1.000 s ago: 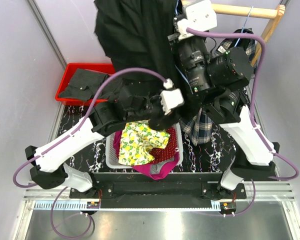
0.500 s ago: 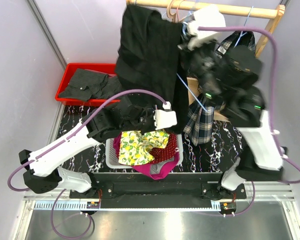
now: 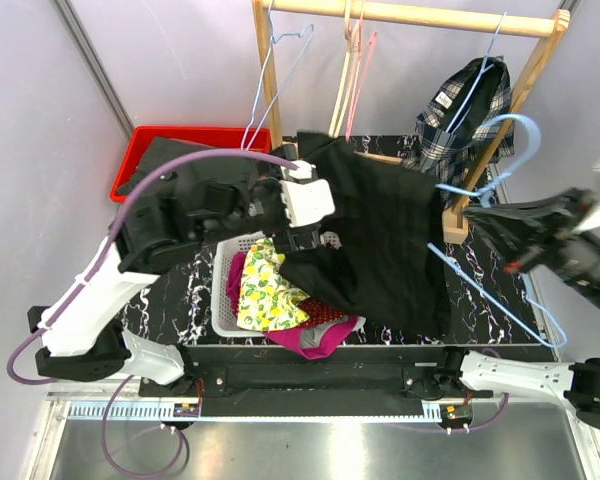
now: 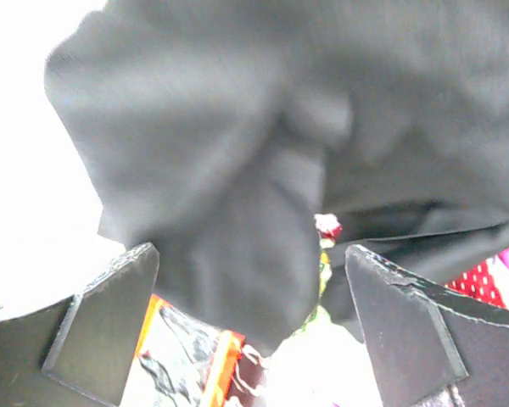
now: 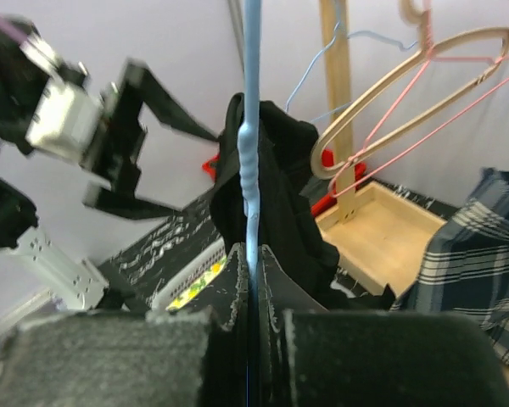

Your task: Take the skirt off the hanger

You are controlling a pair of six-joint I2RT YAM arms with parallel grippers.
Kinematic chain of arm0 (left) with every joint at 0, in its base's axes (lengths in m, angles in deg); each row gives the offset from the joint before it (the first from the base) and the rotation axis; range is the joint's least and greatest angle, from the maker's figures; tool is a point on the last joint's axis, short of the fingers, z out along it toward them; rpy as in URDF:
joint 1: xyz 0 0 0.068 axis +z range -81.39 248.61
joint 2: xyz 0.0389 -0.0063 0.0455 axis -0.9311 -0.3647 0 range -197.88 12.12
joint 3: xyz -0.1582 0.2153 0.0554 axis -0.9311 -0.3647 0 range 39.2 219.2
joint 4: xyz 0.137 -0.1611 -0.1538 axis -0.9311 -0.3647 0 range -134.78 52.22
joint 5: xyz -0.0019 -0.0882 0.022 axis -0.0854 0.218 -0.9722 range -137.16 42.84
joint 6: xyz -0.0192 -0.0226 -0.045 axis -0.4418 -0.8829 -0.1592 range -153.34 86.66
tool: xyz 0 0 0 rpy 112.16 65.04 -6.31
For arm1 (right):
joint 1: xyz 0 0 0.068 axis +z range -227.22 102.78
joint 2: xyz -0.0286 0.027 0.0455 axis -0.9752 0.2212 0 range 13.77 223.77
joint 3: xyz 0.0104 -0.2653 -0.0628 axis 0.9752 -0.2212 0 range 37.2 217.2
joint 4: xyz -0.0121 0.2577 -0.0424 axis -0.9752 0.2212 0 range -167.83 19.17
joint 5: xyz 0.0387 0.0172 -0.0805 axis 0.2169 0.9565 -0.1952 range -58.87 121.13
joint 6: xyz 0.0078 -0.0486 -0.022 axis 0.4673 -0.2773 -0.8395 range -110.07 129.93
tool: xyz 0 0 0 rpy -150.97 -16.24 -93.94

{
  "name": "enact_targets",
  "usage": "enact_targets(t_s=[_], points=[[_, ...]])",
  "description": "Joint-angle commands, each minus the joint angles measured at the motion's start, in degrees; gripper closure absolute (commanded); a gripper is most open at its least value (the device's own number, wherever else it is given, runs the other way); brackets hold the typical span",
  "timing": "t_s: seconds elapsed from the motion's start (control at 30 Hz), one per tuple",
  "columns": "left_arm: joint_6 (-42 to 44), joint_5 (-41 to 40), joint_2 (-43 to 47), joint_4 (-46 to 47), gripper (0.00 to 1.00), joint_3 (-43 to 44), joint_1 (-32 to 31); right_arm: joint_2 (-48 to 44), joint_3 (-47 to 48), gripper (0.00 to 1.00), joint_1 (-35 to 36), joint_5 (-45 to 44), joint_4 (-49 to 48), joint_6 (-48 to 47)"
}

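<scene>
The black skirt [image 3: 380, 235] hangs in a heap over the middle of the table, draped on the far end of a light-blue wire hanger [image 3: 485, 290]. My right gripper [image 3: 502, 238] is at the right and is shut on the hanger's wire [image 5: 252, 170]; the skirt [image 5: 276, 203] hangs just beyond its fingertips [image 5: 253, 254]. My left gripper [image 3: 308, 240] is at the skirt's left edge, above the basket. In the left wrist view its jaws [image 4: 248, 254] stand wide open, with the skirt's fabric [image 4: 263, 170] close in front of them and not clamped.
A white basket [image 3: 220, 300] below the skirt holds a lemon-print cloth [image 3: 265, 290] and a magenta one. A red bin [image 3: 130, 165] with a dark garment sits back left. The wooden rack [image 3: 420, 15] carries pink hangers [image 3: 355, 70], a wire hanger [image 3: 280, 70] and a plaid shirt [image 3: 470, 100].
My right arm swung down and right from the rail, carrying the hanger and skirt off it. The skirt dropped over the table. My left arm rose to its left edge.
</scene>
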Motion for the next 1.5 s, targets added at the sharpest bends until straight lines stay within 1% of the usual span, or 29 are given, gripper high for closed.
enact_targets(t_s=[0.0,0.03,0.07,0.17,0.33,0.4,0.43,0.47,0.57,0.67,0.73,0.8,0.87,0.97,1.0,1.13,1.17,1.27,1.3,1.33,1.37,1.4,1.43,1.47], points=[[-0.5,2.5,-0.9,-1.2,0.01,5.3,0.0,8.9,0.9,1.0,0.0,7.5,1.5,1.9],[-0.1,2.5,-1.0,-1.2,0.01,5.5,0.5,10.5,1.4,1.0,-0.1,9.4,2.3,1.6],[0.3,5.2,-1.1,-1.4,0.01,5.5,1.2,11.1,1.7,1.0,-0.1,10.3,2.5,1.6],[2.0,8.6,-1.4,-2.0,0.01,4.4,3.1,13.2,2.2,1.0,-0.1,11.8,3.4,1.3],[5.0,9.8,-0.5,-2.1,0.01,0.1,7.1,11.8,4.8,1.0,0.0,11.7,4.0,0.8],[6.0,13.4,-0.1,-2.8,0.01,-1.5,11.5,11.4,6.4,1.0,-0.1,12.4,4.4,0.8],[6.5,15.7,0.1,-3.7,0.01,-1.8,14.9,11.3,6.9,1.0,0.0,12.8,4.5,0.8],[7.9,20.0,0.3,-4.9,0.01,-2.2,16.0,11.5,7.7,1.0,-0.1,13.0,4.9,0.5],[12.9,26.4,1.7,-11.7,0.01,-4.4,19.1,13.2,10.5,1.0,-0.1,12.5,7.3,-0.6],[14.3,28.4,4.8,-13.6,0.01,-9.3,22.2,14.8,13.5,1.0,-0.1,11.8,9.2,-2.3],[14.5,29.3,6.5,-13.2,0.01,-13.0,24.6,15.0,14.1,1.0,-0.1,11.8,8.8,-3.2],[14.1,29.6,7.2,-11.2,0.01,-15.9,25.6,14.9,13.9,1.0,-0.1,12.7,7.3,-3.6],[12.9,30.6,7.2,-9.7,0.01,-16.7,26.1,15.0,12.8,1.0,-0.1,13.6,6.2,-3.8],[9.5,32.1,5.7,-5.8,0.01,-15.3,26.1,15.8,11.7,1.0,-0.1,14.7,5.6,-3.5],[8.5,32.6,5.2,-4.6,0.01,-13.0,26.3,16.1,11.4,1.0,-0.1,15.3,5.6,-2.9],[4.1,34.0,2.9,-0.9,0.01,-9.3,26.8,15.1,8.8,1.0,-0.1,16.6,4.4,-1.9],[3.3,35.9,2.5,-0.5,0.04,-8.9,26.9,14.9,8.0,1.0,-0.1,16.6,4.2,-1.7],[3.7,38.6,1.8,-1.7,0.19,-9.1,27.0,14.0,8.5,1.0,-0.1,15.5,4.2,-1.7],[4.1,38.1,1.4,-3.2,0.34,-9.4,27.1,13.3,9.1,1.0,-0.1,15.0,4.5,-1.7],[4.4,37.2,1.2,-4.0,0.47,-9.5,27.2,13.0,9.7,1.0,-0.1,14.9,4.6,-1.5],[5.6,35.7,1.1,-4.8,0.64,-9.8,27.5,12.6,11.0,1.0,-0.1,14.7,4.7,-1.6],[6.5,35.5,0.8,-6.9,0.87,-10.8,28.0,11.9,11.6,1.0,0.0,14.3,5.1,-1.7],[7.3,35.3,0.6,-7.8,0.95,-11.3,29.1,11.4,12.2,1.0,-0.1,14.1,5.1,-1.7],[8.2,35.1,0.5,-9.4,1.0,-12.4,29.6,11.1,13.2,1.0,-0.1,14.0,5.3,-1.7]])
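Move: The black skirt hangs by the blue hanger that the right fingers already hold. Its middle is about 11 cm to the right of the open left hand, 3 cm back and 5 cm lower. The white basket sits far below the left hand, some 38 cm down, 4 cm left and 2 cm back. From the right hand, the skirt's middle is about 11 cm left, 5 cm ahead and 15 cm down; the plaid skirt hangs some 30 cm ahead and 4 cm right. With its fingers wide, the left hand bobs up slightly, then swoops down about 11 cm while swinging left and a little forward, comes back up and right a few centimetres, and shuts on the loose left part of the black skirt, the fingers tipped down some 15 degrees more. The right hand keeps its grip on the blue hanger and swings it left and down towards the left hand, eases back and comes left again, ending about 9 cm left and 4 cm lower, its left side rolled down and turned slightly counter-clockwise. ##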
